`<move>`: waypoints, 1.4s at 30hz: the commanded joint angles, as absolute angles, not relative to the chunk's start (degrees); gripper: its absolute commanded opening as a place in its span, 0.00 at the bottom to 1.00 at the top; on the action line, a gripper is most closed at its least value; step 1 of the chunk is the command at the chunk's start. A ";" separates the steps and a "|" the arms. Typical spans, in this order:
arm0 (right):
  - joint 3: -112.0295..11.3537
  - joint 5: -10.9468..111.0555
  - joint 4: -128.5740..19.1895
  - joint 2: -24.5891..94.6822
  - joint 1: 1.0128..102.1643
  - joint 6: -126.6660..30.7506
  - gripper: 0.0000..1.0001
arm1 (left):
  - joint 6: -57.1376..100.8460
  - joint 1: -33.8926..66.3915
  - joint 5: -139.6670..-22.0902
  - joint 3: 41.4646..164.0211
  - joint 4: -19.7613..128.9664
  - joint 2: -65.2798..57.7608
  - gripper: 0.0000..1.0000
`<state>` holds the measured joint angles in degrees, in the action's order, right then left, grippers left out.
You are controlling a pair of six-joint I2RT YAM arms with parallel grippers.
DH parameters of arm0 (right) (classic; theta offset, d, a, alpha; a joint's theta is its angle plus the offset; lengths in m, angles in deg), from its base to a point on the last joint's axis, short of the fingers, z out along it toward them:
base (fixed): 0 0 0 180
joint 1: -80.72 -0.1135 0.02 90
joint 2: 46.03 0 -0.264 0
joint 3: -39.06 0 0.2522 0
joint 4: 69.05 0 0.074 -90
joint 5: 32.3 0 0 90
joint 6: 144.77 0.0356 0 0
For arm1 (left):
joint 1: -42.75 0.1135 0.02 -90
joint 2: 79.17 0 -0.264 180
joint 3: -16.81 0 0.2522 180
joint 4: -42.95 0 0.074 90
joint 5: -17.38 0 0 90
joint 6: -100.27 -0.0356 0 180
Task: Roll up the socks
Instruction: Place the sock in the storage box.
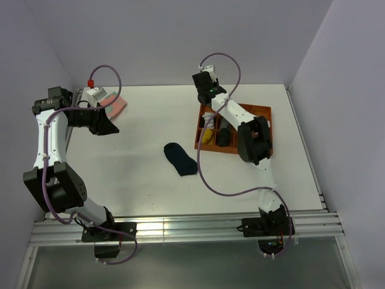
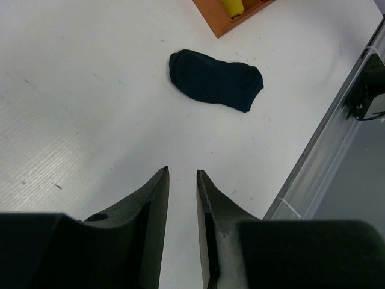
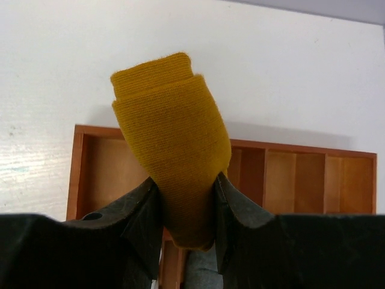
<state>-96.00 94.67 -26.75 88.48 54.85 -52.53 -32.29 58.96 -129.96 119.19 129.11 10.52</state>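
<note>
The dark navy sock lies flat on the white table, left of the wooden tray. In the left wrist view the navy sock is well ahead of my left gripper, which is open by a narrow gap with nothing in it. That gripper hovers at the far left of the table. My right gripper is shut on the rolled mustard sock and holds it over the tray's left end. From above, the mustard sock is hidden under the right gripper.
A pink folded cloth lies at the back left, near the left gripper. Dark rolled socks sit in the tray, and a grey roll shows below the held sock. The metal rail marks the table's near edge.
</note>
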 commanded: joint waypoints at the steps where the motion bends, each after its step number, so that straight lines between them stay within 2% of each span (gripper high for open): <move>1: -91.35 93.29 -30.93 86.34 54.79 -54.16 0.00 | -32.35 59.27 -131.24 118.82 128.43 8.55 0.30; 13: -90.28 87.76 -29.27 87.74 52.68 -55.48 0.00 | -31.83 59.18 -131.42 118.03 127.99 9.34 0.30; 24: -96.51 84.42 -20.31 92.13 52.59 -55.21 0.00 | -31.82 59.19 -130.98 118.20 128.16 9.60 0.30; 42: -102.84 72.99 -5.72 97.75 58.48 -47.04 0.00 | -31.74 59.10 -130.63 118.55 129.13 10.04 0.30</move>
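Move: The right hand, holding the rolled mustard sock above the box's far edge, has the empty far-left compartment about 10 cm below it, level with it fore and aft and some 3 cm to its left. The striped sock lies in the next compartment, about 7 cm nearer the robot than the empty one; the gray sock is roughly 7 cm back and 5 cm right of the hand. From the left hand the empty compartment is some 22 cm ahead, 38 cm right. The right arm lowers the held mustard sock about 8 cm towards the empty far-left compartment, dropping quickly at first, while it draws back roughly 2.5 cm and shifts some 4 cm left before easing part of the way right again. The wrist steadily tips the fingers further down, by about 20 degrees, with a slight counter-clockwise turn and late on a small roll raising the hand's left side, and the fingers keep their grip on the sock without opening. ##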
